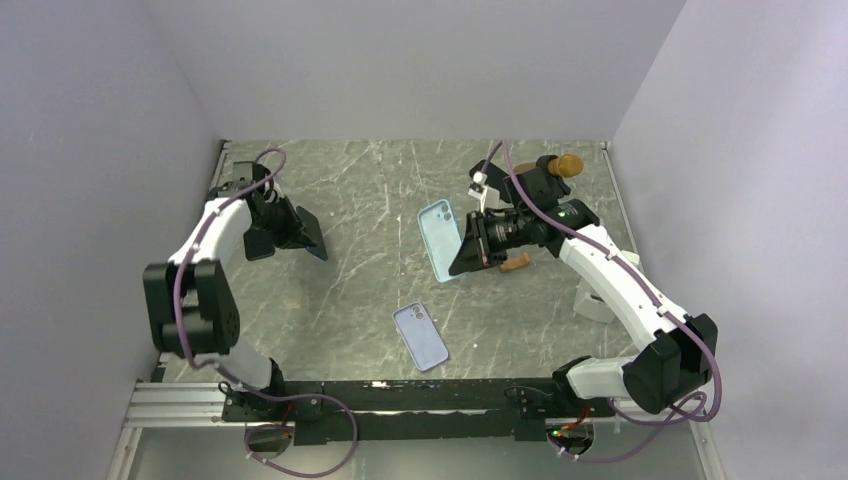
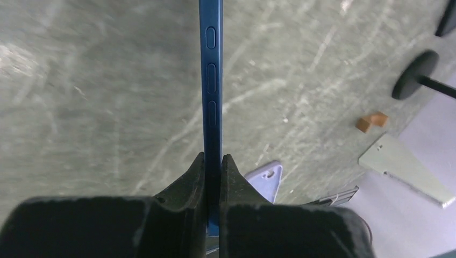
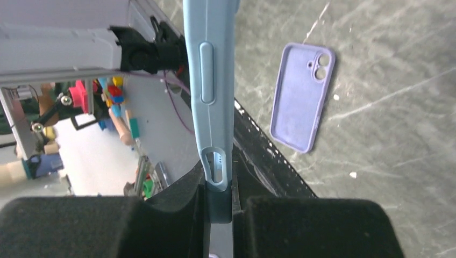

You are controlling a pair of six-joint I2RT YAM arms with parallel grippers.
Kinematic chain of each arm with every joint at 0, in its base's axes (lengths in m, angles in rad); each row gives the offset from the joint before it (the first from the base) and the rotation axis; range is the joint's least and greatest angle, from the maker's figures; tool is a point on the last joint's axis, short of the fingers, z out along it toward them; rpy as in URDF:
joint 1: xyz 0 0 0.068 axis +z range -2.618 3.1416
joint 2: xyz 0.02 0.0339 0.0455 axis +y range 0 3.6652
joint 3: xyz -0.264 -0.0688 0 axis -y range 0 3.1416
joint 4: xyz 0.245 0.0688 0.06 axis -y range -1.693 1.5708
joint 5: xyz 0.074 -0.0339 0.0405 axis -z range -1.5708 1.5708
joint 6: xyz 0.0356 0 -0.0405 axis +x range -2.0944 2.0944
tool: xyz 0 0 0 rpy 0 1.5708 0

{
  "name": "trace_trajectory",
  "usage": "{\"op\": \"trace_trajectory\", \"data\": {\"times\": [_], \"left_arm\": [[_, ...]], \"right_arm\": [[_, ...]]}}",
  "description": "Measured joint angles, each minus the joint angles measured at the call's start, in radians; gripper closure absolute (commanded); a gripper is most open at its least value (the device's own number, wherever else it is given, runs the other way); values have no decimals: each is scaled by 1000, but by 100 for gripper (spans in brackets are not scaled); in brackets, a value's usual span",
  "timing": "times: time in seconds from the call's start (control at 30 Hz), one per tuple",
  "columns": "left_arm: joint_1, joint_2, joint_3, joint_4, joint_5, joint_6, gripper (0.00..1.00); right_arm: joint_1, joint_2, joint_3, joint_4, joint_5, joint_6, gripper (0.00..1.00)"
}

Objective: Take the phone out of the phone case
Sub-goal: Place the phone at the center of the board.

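My left gripper (image 1: 288, 236) is shut on a dark blue phone (image 1: 308, 234) and holds it off the table at the left. In the left wrist view the phone (image 2: 211, 80) runs edge-on out from between the fingertips (image 2: 200, 166), its side buttons showing. At the table's middle my right gripper (image 1: 472, 245) is shut on a light blue phone case (image 1: 440, 240) and holds it tilted above the table. The right wrist view shows this case (image 3: 208, 80) edge-on, clamped at its lower end. Phone and case are well apart.
A purple phone case (image 1: 420, 337) lies inside-up on the marble table near the front, also seen in the right wrist view (image 3: 301, 97). A small brown block (image 1: 515, 263) and a brown wooden piece (image 1: 567, 165) lie by the right arm. Grey walls enclose the table.
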Motion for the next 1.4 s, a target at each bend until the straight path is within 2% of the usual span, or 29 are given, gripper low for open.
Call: {"op": "trace_trajectory", "data": {"times": [0.13,0.33,0.6,0.7,0.9,1.23,1.4], "left_arm": [[76,168,103,-41,-2,88,100],[156,294,194,-39,32,167,100],[185,436,276,-26,95,214,99],[190,444,284,-17,97,219,95],[213,463,284,-6,124,226,80],[222,504,281,-36,85,236,61],[227,503,282,-44,61,245,55]], "right_arm": [[10,-9,-62,-25,-14,-15,100],[10,-15,-64,-27,-20,-19,100],[10,-21,-66,-28,-46,-26,100],[10,-21,-89,-27,-54,-32,100],[12,-10,-171,-39,-51,-42,100],[82,124,-260,-65,72,-68,98],[93,134,-314,-52,103,-57,98]]}}
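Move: The left hand holds the phone; its resting place is about 12 cm ahead, 5 cm to the left and 11 cm below. The black phone already lying there is some 11 cm farther left and 1 cm nearer. The right hand has the light-blue case, bound for the table beside the lilac case; the lilac case lies roughly 7 cm back, 8 cm left and 21 cm down, a brown block 13 cm ahead and 14 cm right. The left fingers, still pinching the phone at first, carry it left, down and forward, roughly 9 cm left and 6 down, until beside the black phone, then open and let go while sinking 2-3 cm more and easing slightly back. The right hand keeps its pinch on the light-blue case, dips, pauses, then lowers it some 12 cm more and draws back beside the lilac case, fingers tipping steeper down. ##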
